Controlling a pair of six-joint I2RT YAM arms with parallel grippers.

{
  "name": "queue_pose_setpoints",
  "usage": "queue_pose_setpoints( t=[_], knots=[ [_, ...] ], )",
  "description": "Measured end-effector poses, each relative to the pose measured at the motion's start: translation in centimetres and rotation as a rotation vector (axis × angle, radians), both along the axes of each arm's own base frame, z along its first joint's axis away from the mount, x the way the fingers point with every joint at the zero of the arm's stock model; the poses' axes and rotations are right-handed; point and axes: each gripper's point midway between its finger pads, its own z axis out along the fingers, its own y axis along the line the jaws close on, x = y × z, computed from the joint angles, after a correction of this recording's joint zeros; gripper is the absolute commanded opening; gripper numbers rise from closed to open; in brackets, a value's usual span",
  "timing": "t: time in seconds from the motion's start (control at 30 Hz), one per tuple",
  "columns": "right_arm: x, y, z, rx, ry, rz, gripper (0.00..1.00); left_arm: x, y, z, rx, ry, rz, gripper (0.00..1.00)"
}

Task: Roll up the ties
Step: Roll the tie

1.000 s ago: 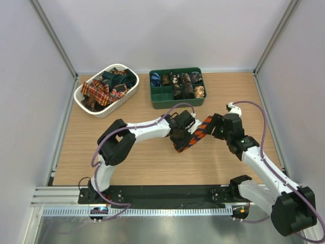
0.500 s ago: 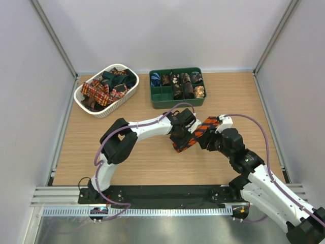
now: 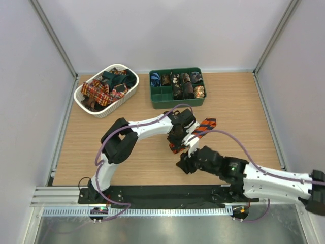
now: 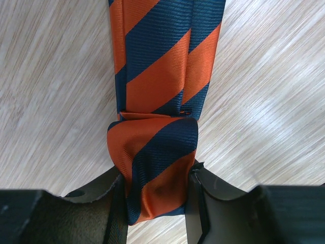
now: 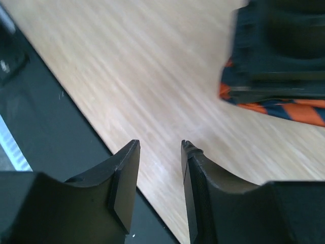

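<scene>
An orange-and-dark-blue striped tie (image 3: 203,126) lies slantwise on the wooden table. My left gripper (image 3: 177,137) is shut on its near end. In the left wrist view that end is a folded-over roll of tie (image 4: 155,162) squeezed between the two fingers (image 4: 117,203), and the rest runs flat away to the top of the frame. My right gripper (image 3: 184,165) hovers nearer the front edge, just below the tie. It is open, and only bare wood shows between its fingertips (image 5: 160,152). The striped tie (image 5: 299,109) shows at the upper right of that view.
A white oval basket (image 3: 116,108) at the back left holds several loose ties (image 3: 96,91). A green compartment tray (image 3: 177,103) at the back centre holds rolled ties. A black strip (image 3: 152,192) runs along the near table edge, close under the right gripper.
My right gripper has left the tie's far end, swung down and left toward the near edge, and narrowed its jaws. The left gripper keeps its hold in place.
</scene>
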Motion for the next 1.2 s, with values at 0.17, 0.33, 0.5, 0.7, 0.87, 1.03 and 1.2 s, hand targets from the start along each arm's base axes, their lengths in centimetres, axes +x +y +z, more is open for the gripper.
queue_pose_setpoints(
  t=[0.17,0.33,0.5,0.7,0.87,1.03,1.2],
  knots=[
    [-2.8,2.8,-2.7,-0.224,-0.116,0.131,0.45,-0.2,0.5,0.0,0.024,0.010,0.002,0.27],
    [-2.5,6.1,-4.4,-0.477,-0.262,0.145,0.44,-0.3,0.7,0.0,0.036,0.016,0.003,0.26],
    [-0.7,9.3,-5.6,-0.702,-0.381,0.105,0.49,-0.4,0.9,-0.1,0.046,0.022,0.003,0.26],
    [1.5,10.6,-8.1,-0.994,-0.482,0.050,0.63,-0.5,1.0,-0.1,0.057,0.030,0.003,0.25],
    [3.1,9.1,-8.4,-1.158,-0.535,0.010,0.64,-0.8,1.6,-0.1,0.082,0.047,0.004,0.27],
    [4.7,7.9,-8.3,-1.249,-0.546,-0.022,0.65,-1.5,2.6,-0.1,0.125,0.076,0.004,0.28],
    [6.0,7.2,-8.3,-1.309,-0.545,-0.047,0.66,-2.0,3.2,-0.2,0.163,0.104,0.004,0.26]
  ],
)
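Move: The tie's roll, still pinched between the left hand's pads, lies about 9 cm ahead of the right hand, 4 cm to its left and some 10 cm below. From the right hand, the tie's flat free end is roughly 19 cm ahead, 10 cm to the right and 12 cm down; the green box stands about 33 cm ahead, 3 cm left and 9 cm lower. From the left hand, that free end is some 10 cm ahead and 14 cm right, on the table. The right hand swings left about 10 cm and sinks about 8 cm, first dipping back a little, then goes forward and eases some 3 cm back to the right, rolling its right side up by some 75 degrees so the opening fingers come in from behind, pointing forward and down, right up to the tie's roll. The left hand keeps its pinch on the roll and drags it about 3 cm left and 2 cm back along the table, tilting around 10 degrees as it goes. ##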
